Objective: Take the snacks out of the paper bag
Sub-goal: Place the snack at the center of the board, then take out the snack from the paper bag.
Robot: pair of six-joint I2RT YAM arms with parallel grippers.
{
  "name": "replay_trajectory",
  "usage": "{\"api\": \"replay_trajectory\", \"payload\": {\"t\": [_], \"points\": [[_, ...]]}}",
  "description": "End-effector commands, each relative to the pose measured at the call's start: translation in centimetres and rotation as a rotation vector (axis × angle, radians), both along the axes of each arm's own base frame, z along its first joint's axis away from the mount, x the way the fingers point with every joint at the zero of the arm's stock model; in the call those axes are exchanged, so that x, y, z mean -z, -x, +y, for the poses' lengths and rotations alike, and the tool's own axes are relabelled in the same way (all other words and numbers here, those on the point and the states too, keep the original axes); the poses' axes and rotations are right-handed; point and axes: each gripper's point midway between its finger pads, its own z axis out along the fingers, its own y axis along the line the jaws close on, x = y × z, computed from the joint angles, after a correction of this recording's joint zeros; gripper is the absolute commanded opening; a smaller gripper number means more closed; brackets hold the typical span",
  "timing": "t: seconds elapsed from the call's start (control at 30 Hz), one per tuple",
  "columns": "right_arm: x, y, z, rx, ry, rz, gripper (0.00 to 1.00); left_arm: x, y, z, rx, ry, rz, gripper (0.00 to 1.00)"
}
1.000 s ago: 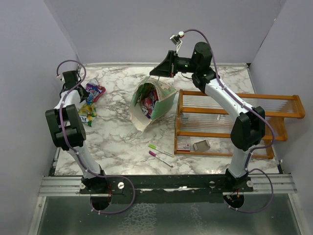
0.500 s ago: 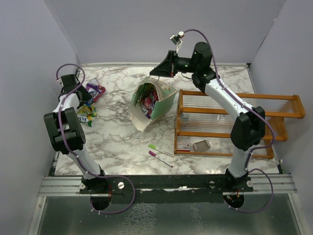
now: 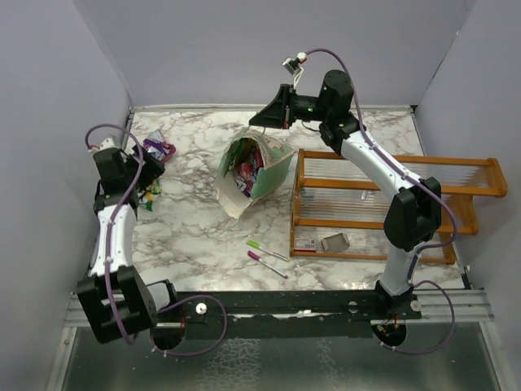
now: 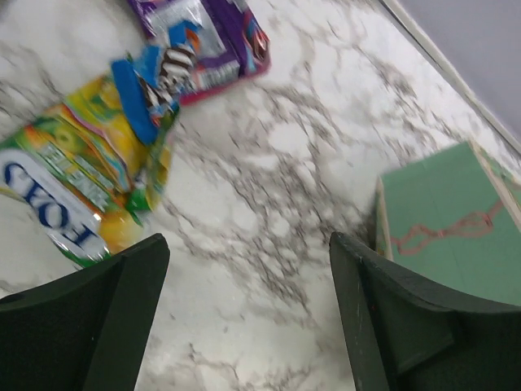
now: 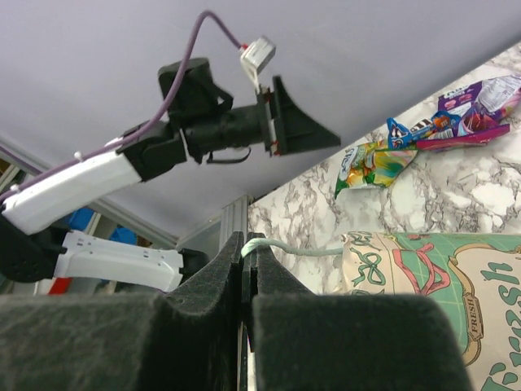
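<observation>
The paper bag [image 3: 252,167] leans tilted at mid-table, its mouth showing several snacks [image 3: 247,173] inside. My right gripper [image 3: 264,116] is above its far rim, shut on the bag's thin string handle [image 5: 281,247]. The bag's green patterned side [image 5: 431,281] hangs right below it. More snacks lie at the far left: a purple packet [image 4: 213,37], a blue one [image 4: 145,85] and a yellow-green one [image 4: 77,183]. My left gripper [image 4: 248,273] hovers open over bare marble just beside them and holds nothing. In the top view the left gripper [image 3: 138,173] sits by the packets [image 3: 155,151].
An orange wooden rack [image 3: 391,204] stands on the right with a small box [image 3: 334,241] and a red-white card [image 3: 306,243] on its base. Two pens, green [image 3: 265,248] and pink [image 3: 267,264], lie in front of the bag. Walls close in on three sides.
My left gripper has opened and drawn back from the packet pile toward the near side. The right gripper and the bag have not moved.
</observation>
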Motion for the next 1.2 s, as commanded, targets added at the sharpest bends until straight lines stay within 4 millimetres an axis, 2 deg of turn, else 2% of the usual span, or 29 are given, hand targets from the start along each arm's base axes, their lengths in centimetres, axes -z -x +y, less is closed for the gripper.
{"api": "replay_trajectory", "payload": {"t": [0.0, 0.1, 0.2, 0.33, 0.43, 0.57, 0.73, 0.9, 1.03, 1.17], "points": [[-2.9, 1.3, -0.7, 0.007, -0.032, -0.086, 0.01, -0.9, 3.5, -7.1, 0.218, 0.125, -0.085, 0.82], [-2.8, 1.2, -0.7, 0.011, -0.029, -0.088, 0.01, -0.4, 6.1, -10.5, 0.309, 0.163, -0.091, 0.77], [-2.7, 1.1, -0.7, 0.010, -0.028, -0.083, 0.01, 0.1, 8.2, -13.0, 0.388, 0.160, -0.073, 0.74], [-2.9, 1.1, -0.7, 0.015, -0.030, -0.086, 0.01, -0.9, 9.7, -15.2, 0.466, 0.169, -0.104, 0.72], [-2.9, 1.1, -0.7, 0.014, -0.032, -0.083, 0.01, -1.9, 10.0, -16.3, 0.483, 0.201, -0.121, 0.68], [-3.0, 1.1, -0.7, 0.015, -0.034, -0.083, 0.01, -3.3, 9.5, -17.8, 0.498, 0.242, -0.153, 0.64], [-3.2, 1.1, -0.7, 0.015, -0.036, -0.082, 0.01, -4.1, 8.7, -21.3, 0.547, 0.233, -0.166, 0.62], [-3.2, 1.2, -0.8, 0.017, -0.036, -0.082, 0.01, -3.2, 7.5, -24.4, 0.566, 0.155, -0.120, 0.61], [-3.4, 1.2, -0.7, 0.015, -0.040, -0.081, 0.01, -2.2, 5.5, -25.2, 0.498, 0.079, -0.082, 0.51], [-3.4, 1.3, -0.7, 0.010, -0.043, -0.077, 0.01, -2.2, 3.6, -26.7, 0.466, 0.050, -0.083, 0.49]]}}
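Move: The snacks still in the paper bag lie about 30 cm to my left hand's right, some 5 cm farther out and 8 cm lower. The packs already out are on the table some 12 cm below it: the blue packet 9 cm ahead and 7 cm left, the purple pack 13 ahead and 5 left, the yellow pack 10 left and about level. From my right hand, the bagged snacks are about 26 cm down, 4 cm ahead and 1 cm left. I leave the blue packet with my empty left hand, drawing back about 10 cm while sweeping some 27 cm right, nearly level, then curve a few centimetres forward towards the bag's open mouth. On the way I swing the wrist roughly 35 degrees clockwise and narrow the wide-open fingers to about half. My right hand stays still, keeping the bag's handle pinched. ##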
